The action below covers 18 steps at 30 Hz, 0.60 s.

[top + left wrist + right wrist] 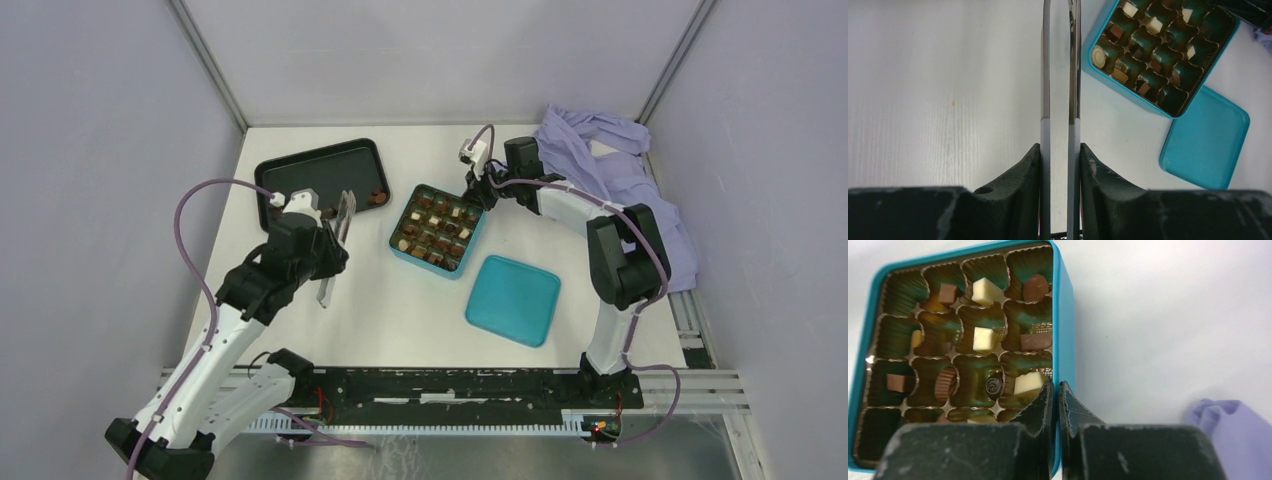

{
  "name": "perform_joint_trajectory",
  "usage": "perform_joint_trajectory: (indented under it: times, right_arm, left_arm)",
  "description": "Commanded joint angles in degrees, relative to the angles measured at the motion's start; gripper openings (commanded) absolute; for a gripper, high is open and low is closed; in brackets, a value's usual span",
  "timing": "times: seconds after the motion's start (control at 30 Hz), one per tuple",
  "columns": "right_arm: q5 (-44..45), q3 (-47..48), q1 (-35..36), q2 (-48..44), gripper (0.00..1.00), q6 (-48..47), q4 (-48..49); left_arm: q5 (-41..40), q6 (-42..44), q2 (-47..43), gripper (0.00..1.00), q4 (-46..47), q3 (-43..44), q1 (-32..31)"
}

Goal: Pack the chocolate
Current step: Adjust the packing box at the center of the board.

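The chocolate (985, 290) lies as dark, tan and cream pieces in the cups of a teal square box (396, 243), also visible from the left wrist (1128, 95). A few brown pieces (377, 198) sit on the right edge of a black tray (320, 165). My left gripper (332, 255) (1060, 147) is shut on a pair of metal tongs (1046, 75), hanging over the table between tray and box. The tongs' tips are out of the wrist view. My right gripper (478, 190) (1057, 387) is shut and empty, just above the box's far right corner.
The teal lid (513, 300) (1205, 140) lies flat on the table in front of the box, toward the right. A crumpled purple cloth (620, 170) (1233, 425) is heaped at the back right, behind my right arm. Grey walls enclose the table.
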Motion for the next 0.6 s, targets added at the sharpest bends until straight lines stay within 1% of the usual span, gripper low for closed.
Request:
perform_joint_trajectory:
  times: [0.0, 0.07, 0.17, 0.2, 0.3, 0.33, 0.4, 0.47, 0.57]
  right_arm:
    - [-1.14, 5.56, 0.09, 4.33, 0.08, 2.31, 0.67]
    - [0.06, 6.82, 0.12, 6.02, 0.11, 1.99, -0.57]
    - [2.59, 9.02, 0.1, 7.96, 0.24, 1.94, -2.87]
    - [2.94, 9.6, 0.07, 8.3, 0.3, 1.77, -3.66]
    - [4.09, 12.39, -0.27, 8.21, 0.57, 1.2, -6.47]
    - [4.42, 13.5, -0.51, 7.66, 0.67, 0.96, -7.31]
    - [4.96, 15.48, -1.17, 6.18, 0.82, -0.13, -9.18]
    - [5.11, 16.17, -2.08, 4.19, 0.91, -0.65, -10.35]
    - [3.24, 13.27, -3.84, 0.43, 0.96, 0.62, -9.34]
  left_arm:
    - [2.29, -5.37, -1.1, 0.19, 3.71, -1.06, 0.0]
    - [2.83, -6.31, -1.29, 0.19, 3.66, -1.81, -0.01]
    - [3.28, -8.47, -1.31, 0.19, 3.58, -3.09, -0.02]
    - [3.53, -9.48, -1.23, 0.19, 3.68, -3.71, -0.01]
    - [3.63, -12.46, -0.24, 0.19, 3.84, -5.67, -0.01]
    - [3.5, -13.39, 0.3, 0.19, 3.75, -6.21, -0.04]
    - [3.02, -15.29, 1.88, 0.19, 3.58, -6.96, -0.02]
    - [1.3, -17.37, 3.88, 0.18, 2.67, -7.07, -0.08]
    - [-3.1, -20.59, 6.49, 0.14, 0.56, -6.55, -0.01]
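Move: My right hand still has the far wall of the packing box pinched near its right corner; the box's middle lies about 6 cm back, 8 cm left and 3 cm below, its far side seemingly held a little off the table. The blue lid is some 22 cm back and 8 cm to the right, 8 cm lower. From my left hand, holding the tweezers, the box's middle is about 8 cm ahead, 20 cm right and 14 cm down. I set the box's far wall down with my right hand, sinking about 4.5 cm, then open the fingers wide to let go of the rim and draw off, rising some 5 cm and going forward past the far wall. Meanwhile my left hand keeps its hold on the tweezers and sinks about 6 cm to the box's left, its fingers tipping further down. ##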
